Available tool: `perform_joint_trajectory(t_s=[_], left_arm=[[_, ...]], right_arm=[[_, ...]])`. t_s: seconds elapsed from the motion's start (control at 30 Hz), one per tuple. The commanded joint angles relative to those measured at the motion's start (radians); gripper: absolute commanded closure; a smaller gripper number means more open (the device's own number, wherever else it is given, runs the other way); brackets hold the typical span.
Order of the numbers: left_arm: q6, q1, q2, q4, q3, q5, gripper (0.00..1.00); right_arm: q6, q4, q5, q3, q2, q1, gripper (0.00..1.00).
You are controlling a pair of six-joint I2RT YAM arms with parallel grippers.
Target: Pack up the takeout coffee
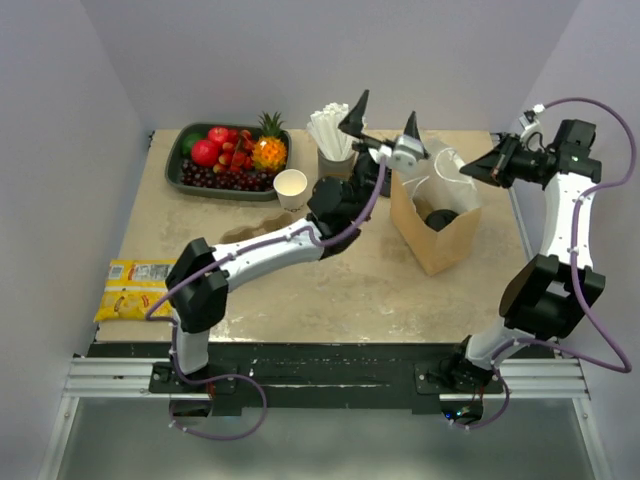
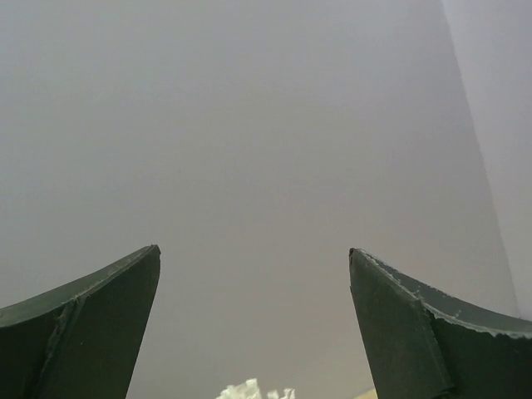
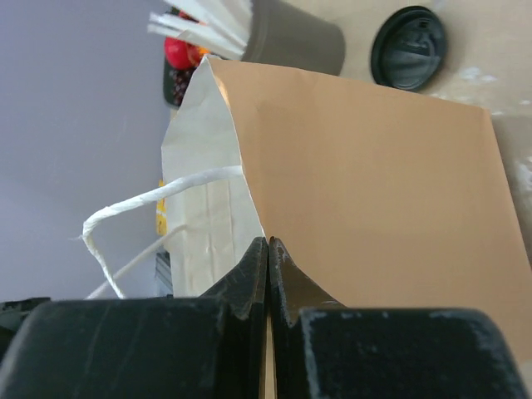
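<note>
A round black lid (image 1: 441, 218) of a takeout coffee shows inside the open brown paper bag (image 1: 435, 235) at right of centre. In the right wrist view a second black lid (image 3: 408, 47) lies beyond the bag (image 3: 374, 191), beside the grey straw cup (image 3: 295, 35); no cup body shows under it. My right gripper (image 1: 482, 168) is shut on the bag's right rim, its jaws (image 3: 268, 241) pinched on the paper edge. My left gripper (image 1: 385, 118) hangs open and empty above the bag's left side, facing the back wall (image 2: 253, 249).
The grey cup of white straws (image 1: 334, 150) stands just left of the left gripper. A lidless white paper cup (image 1: 291, 187) and a dark tray of fruit (image 1: 195, 175) sit at the back left. A yellow packet (image 1: 135, 287) lies at the table's front left edge.
</note>
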Motion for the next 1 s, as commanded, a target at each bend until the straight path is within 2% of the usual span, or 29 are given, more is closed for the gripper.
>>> perform_joint_trajectory(t_s=[0.0,0.03,0.1,0.2,0.27,0.37,0.43,0.47,0.5,0.53,0.63,0.7,0.83,0.97], left_arm=[[-0.232,0.104,-0.107,-0.337,0.066,-0.062,0.0],[-0.284,0.12,-0.113,-0.383,0.063,-0.057,0.0],[-0.334,0.153,-0.131,-0.489,0.042,-0.039,0.0],[-0.383,0.204,-0.16,-0.643,0.014,0.048,0.0],[-0.44,0.254,-0.176,-0.722,-0.003,0.078,0.0],[-0.529,0.337,-0.156,-0.878,0.032,0.179,0.01],[-0.568,0.376,-0.137,-0.951,0.088,0.26,0.07],[-0.578,0.406,-0.124,-1.006,0.105,0.288,0.1],[-0.598,0.419,-0.117,-1.023,0.12,0.314,0.14],[-0.607,0.43,-0.117,-1.032,0.122,0.326,0.16],[-0.601,0.465,-0.114,-1.054,0.114,0.4,0.22],[-0.576,0.471,-0.094,-1.053,0.115,0.435,0.24],[-0.524,0.476,-0.019,-1.063,0.177,0.591,0.29],[-0.526,0.479,0.105,-1.085,0.31,0.67,0.3]], right_arm=[[0.012,-0.017,0.002,-0.003,0.038,-0.076,1.0],[0.015,-0.009,0.002,-0.014,0.043,-0.081,1.0],[0.011,0.002,0.005,-0.028,0.047,-0.086,0.86],[0.0,-0.004,0.002,-0.028,0.054,-0.086,0.79],[-0.002,-0.001,-0.012,-0.026,0.052,-0.086,0.67],[0.004,0.017,-0.035,-0.006,0.051,-0.092,0.57],[0.012,0.028,-0.045,0.029,0.051,-0.104,0.49],[0.017,0.043,-0.058,0.049,0.054,-0.109,0.37],[0.018,0.048,-0.062,0.096,0.061,-0.121,0.32],[0.018,0.049,-0.065,0.124,0.066,-0.13,0.19],[0.003,0.059,-0.056,0.222,0.074,-0.158,0.01],[0.0,0.074,-0.041,0.262,0.074,-0.178,0.01],[-0.009,0.112,-0.004,0.261,0.04,-0.193,0.01],[-0.022,0.158,0.021,0.222,-0.003,-0.196,0.01]])
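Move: The right hand still holds the upper right edge of the bag; the bag's middle lies roughly 6 cm to its left, a couple of centimetres back and 14 below. The black lid lies some 19 cm ahead of that hand and 13 to its left. The left hand hangs high and empty; the straws stand about 22 cm ahead, 7 left and 33 below it. From it the paper cup is about 16 ahead and 19 left, the black lid about 21 ahead and 6 right. Still pinching the bag's edge, the right hand draws it about 4 cm right and 3 down, pauses as its fingers spread wide to let go, then lifts clear some 9 cm up and 5 right. The left hand meanwhile swings about 15 cm forward and as far down towards the straws, first left, then slightly back right, tipping from upward to roughly level while its open fingers narrow by about a third. ##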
